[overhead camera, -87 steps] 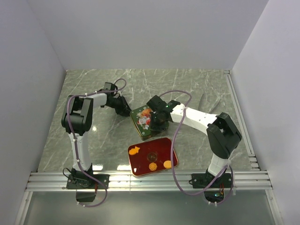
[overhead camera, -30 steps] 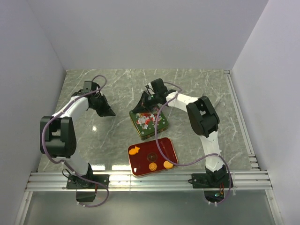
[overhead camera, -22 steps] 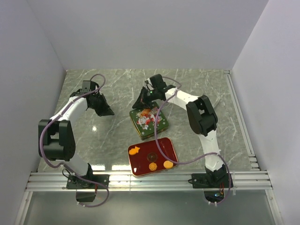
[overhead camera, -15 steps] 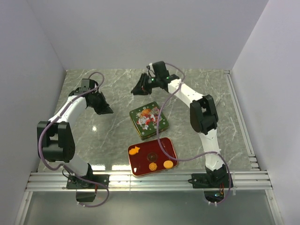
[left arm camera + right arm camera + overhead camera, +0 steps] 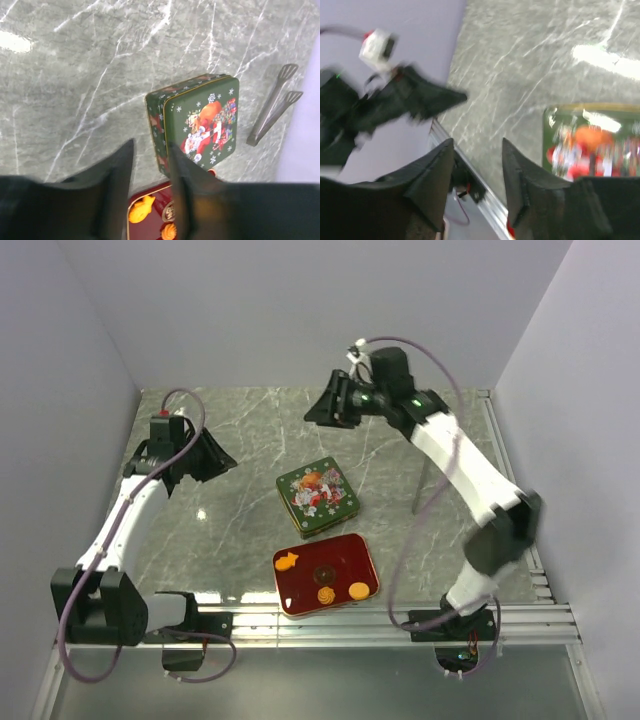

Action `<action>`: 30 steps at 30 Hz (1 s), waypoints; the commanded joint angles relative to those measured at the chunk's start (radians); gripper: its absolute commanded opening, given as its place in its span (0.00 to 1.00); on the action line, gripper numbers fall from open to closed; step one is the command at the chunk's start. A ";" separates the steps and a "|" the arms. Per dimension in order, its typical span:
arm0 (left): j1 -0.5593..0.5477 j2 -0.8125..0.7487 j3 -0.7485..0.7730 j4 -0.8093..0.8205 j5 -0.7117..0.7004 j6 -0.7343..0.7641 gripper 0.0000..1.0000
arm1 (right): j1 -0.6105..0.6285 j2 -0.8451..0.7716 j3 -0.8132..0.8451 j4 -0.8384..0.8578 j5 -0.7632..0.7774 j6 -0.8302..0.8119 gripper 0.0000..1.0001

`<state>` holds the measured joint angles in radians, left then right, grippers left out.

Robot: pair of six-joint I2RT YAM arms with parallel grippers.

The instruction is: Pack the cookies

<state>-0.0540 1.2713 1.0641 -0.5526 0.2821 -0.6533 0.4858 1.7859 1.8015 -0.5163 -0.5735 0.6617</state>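
Note:
Several cookies lie in an open red tray (image 5: 303, 585) near the front edge: an orange fish (image 5: 288, 560), a brown disc (image 5: 324, 573), an orange swirl (image 5: 327, 595) and an orange round (image 5: 357, 590). Behind it sits a closed green Christmas tin (image 5: 318, 496). My left gripper (image 5: 222, 462) hangs open and empty above the table, left of the tin. My right gripper (image 5: 315, 415) is open, empty and raised behind the tin. The left wrist view looks down on the tin (image 5: 200, 120) and the fish cookie (image 5: 141, 210) past the open left gripper (image 5: 150, 150). The right wrist view is blurred; the tin (image 5: 595, 140) shows beyond the right gripper (image 5: 477, 145).
Grey metal tongs (image 5: 272, 110) lie on the marble table right of the tin. White walls close in the left, back and right sides. A metal rail (image 5: 320, 625) runs along the near edge by the arm bases.
Both arms have lifted and drawn back from the green tin, the right one swinging far back and up. Both grippers went from shut to open. Tin and tray stayed put.

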 commanded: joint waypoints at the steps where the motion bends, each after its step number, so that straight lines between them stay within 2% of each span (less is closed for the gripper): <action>1: -0.003 -0.047 -0.055 0.079 -0.018 -0.016 0.44 | 0.049 -0.318 -0.147 -0.042 0.136 -0.096 0.53; 3: -0.003 -0.033 -0.053 0.092 -0.008 -0.014 0.48 | 0.068 -0.425 -0.314 -0.016 0.178 -0.094 0.55; 4: -0.003 -0.032 -0.053 0.105 0.000 -0.014 0.54 | 0.094 -0.524 -0.414 -0.011 0.234 -0.094 0.56; 6: -0.004 -0.039 -0.046 0.140 0.014 -0.016 0.61 | 0.129 -0.654 -0.497 -0.007 0.297 -0.099 0.58; 7: -0.004 -0.044 -0.043 0.155 0.022 -0.013 0.72 | 0.146 -0.693 -0.557 -0.010 0.355 -0.100 0.59; 13: -0.020 -0.082 -0.006 0.213 0.042 0.047 0.99 | 0.208 -0.943 -0.738 -0.017 0.461 -0.123 0.63; 19: -0.023 -0.105 0.027 0.250 0.029 0.047 0.99 | 0.206 -1.159 -0.890 -0.010 0.635 -0.108 0.63; 23: -0.056 -0.133 0.014 0.328 0.031 0.069 0.99 | 0.208 -1.257 -0.935 -0.057 0.825 0.012 0.81; 25: -0.072 -0.147 0.004 0.348 0.003 0.095 1.00 | 0.208 -1.267 -0.941 -0.070 0.840 0.007 0.82; 30: -0.072 -0.237 -0.065 0.405 -0.219 0.161 1.00 | 0.206 -1.228 -0.918 -0.102 0.850 -0.014 0.82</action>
<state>-0.1268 1.1027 1.0264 -0.2375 0.2108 -0.5575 0.6876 0.5243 0.8692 -0.6010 0.2111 0.6395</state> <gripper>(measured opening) 0.995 0.819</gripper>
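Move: The closed tin, which both my hands have already left, lies nearly below my right hand, some 5 cm back and about 27 cm down. The red tray is about 22 cm back and 2 cm right of that hand, and the tongs are some 25 cm to its right and 2 cm farther out, both about 30 cm down. From my left hand the tin is about 21 cm right, 3 cm back and 15 cm below. I swing my right hand away from the tin, fast and empty: first back with a short rise, then right and down again, ending about 19 cm back and 19 cm right over bare table. It turns clockwise some 30 degrees and tips up. My left hand climbs about 9 cm, tilting its fingers up; both grippers open wider, the left fully. ##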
